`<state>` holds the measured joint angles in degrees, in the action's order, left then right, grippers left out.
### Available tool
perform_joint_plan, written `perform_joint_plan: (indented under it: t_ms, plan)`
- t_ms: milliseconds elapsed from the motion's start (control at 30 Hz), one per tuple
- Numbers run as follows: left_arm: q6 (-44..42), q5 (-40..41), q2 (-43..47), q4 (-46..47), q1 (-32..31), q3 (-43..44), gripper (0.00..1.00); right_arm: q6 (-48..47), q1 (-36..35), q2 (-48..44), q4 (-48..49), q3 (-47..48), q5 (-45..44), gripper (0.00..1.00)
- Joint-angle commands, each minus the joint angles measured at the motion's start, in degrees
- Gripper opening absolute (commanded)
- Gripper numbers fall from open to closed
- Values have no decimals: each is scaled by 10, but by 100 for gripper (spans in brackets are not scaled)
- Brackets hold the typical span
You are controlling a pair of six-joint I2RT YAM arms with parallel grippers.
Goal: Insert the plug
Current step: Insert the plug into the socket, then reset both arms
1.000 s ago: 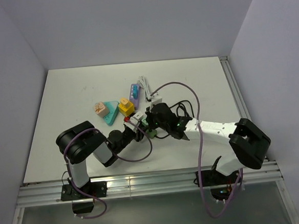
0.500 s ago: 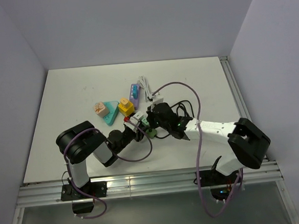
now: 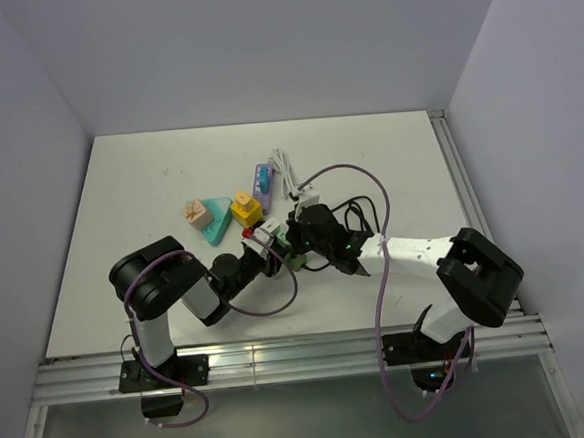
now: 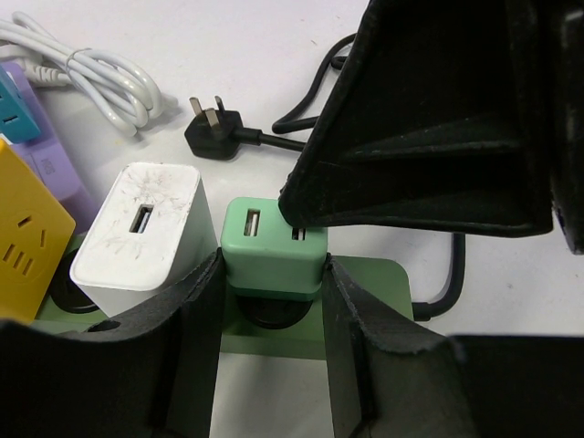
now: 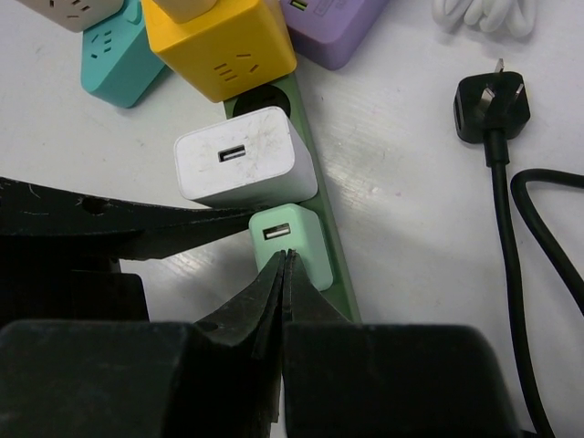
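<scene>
The green plug [image 4: 274,245], a small cube with a USB slot on top, sits on the green power strip [image 4: 376,285] beside a white charger [image 4: 137,237]. My left gripper [image 4: 274,274] clasps the plug, one finger pressed on each side. In the right wrist view, my right gripper [image 5: 286,256] is shut, and its joined tips rest on top of the green plug [image 5: 308,254], just in front of the USB slot. In the top view both grippers meet at the strip [image 3: 296,263] in the middle of the table, left gripper [image 3: 272,248], right gripper [image 3: 297,235].
A loose black plug [image 5: 488,105] with its cord lies right of the strip. A yellow socket block [image 5: 228,41], a teal one [image 5: 119,59] and a purple strip [image 5: 333,23] lie beyond the white charger [image 5: 242,160]. A coiled white cable [image 3: 283,164] lies farther back.
The right arm's elbow and forearm have shifted slightly left. Both grippers stay at the green plug.
</scene>
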<state>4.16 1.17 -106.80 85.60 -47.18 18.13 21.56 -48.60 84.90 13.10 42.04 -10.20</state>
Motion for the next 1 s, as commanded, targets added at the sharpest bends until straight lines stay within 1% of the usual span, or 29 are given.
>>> perform_joint_plan:
  t_ms: [0,33,67,133,167,267,367,567,667,733,767,800,833,867,900,933,967]
  plan:
    - [6,17,-3,159,6,-13,30,-8,3,-21,-26,21,-4,0]
    - [3,16,-1,158,7,-13,35,-9,3,-21,-29,23,-4,0]
    - [4,17,5,157,7,-13,43,-10,2,-21,-30,25,-5,0]
    - [1,17,13,148,7,-12,54,-10,2,-22,-33,29,-9,0]
    - [1,19,16,145,7,-11,63,-9,3,-26,-33,30,-10,0]
    - [-1,24,31,133,7,-12,76,-8,2,-34,-34,27,-10,0]
    - [-1,30,51,120,7,-13,83,-6,2,-40,-35,24,-11,0]
    - [3,23,101,89,6,-30,86,-1,2,-68,-33,9,-21,0]
    - [12,16,142,48,7,-48,95,1,2,-87,-34,-2,-31,0]
    - [21,12,179,21,6,-55,97,6,2,-105,-27,-10,-38,2]
    - [23,11,194,1,7,-57,98,8,1,-114,-24,-15,-44,5]
    - [29,12,208,-30,7,-65,98,9,2,-122,-19,-29,-51,15]
    - [32,17,239,-46,7,-71,98,10,2,-136,-6,-37,-54,20]
    - [36,24,256,-60,6,-83,98,11,2,-144,-1,-54,-56,35]
    - [46,33,274,-95,7,-88,99,14,1,-152,4,-63,-65,41]
    - [54,64,317,-121,7,-90,99,14,2,-162,16,-73,-71,45]
    - [63,80,344,-153,7,-91,99,16,2,-180,25,-98,-77,53]
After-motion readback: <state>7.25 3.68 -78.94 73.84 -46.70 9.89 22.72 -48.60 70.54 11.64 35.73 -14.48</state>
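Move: The green plug is already between the left fingertips, its middle about 1 cm ahead and 1 cm right of the hand point. The white plug stands about 4 cm ahead and 3 cm left of the hand, the yellow cube about 9 cm ahead and 9 cm left. The black plug lies some 9 cm ahead and 5 cm right, 4 cm lower. From the shut right gripper, the green plug's middle is about 1 cm ahead, 1 cm left and 3 cm below. Open the left gripper wide to let go of the green plug, dip about 2 cm while easing back, then lift away some 9 cm, swinging left. Keep the right fingertips almost still on the plug's top at first, then raise them clear about 4 cm and draw off to the right, opening the fingers halfway. ##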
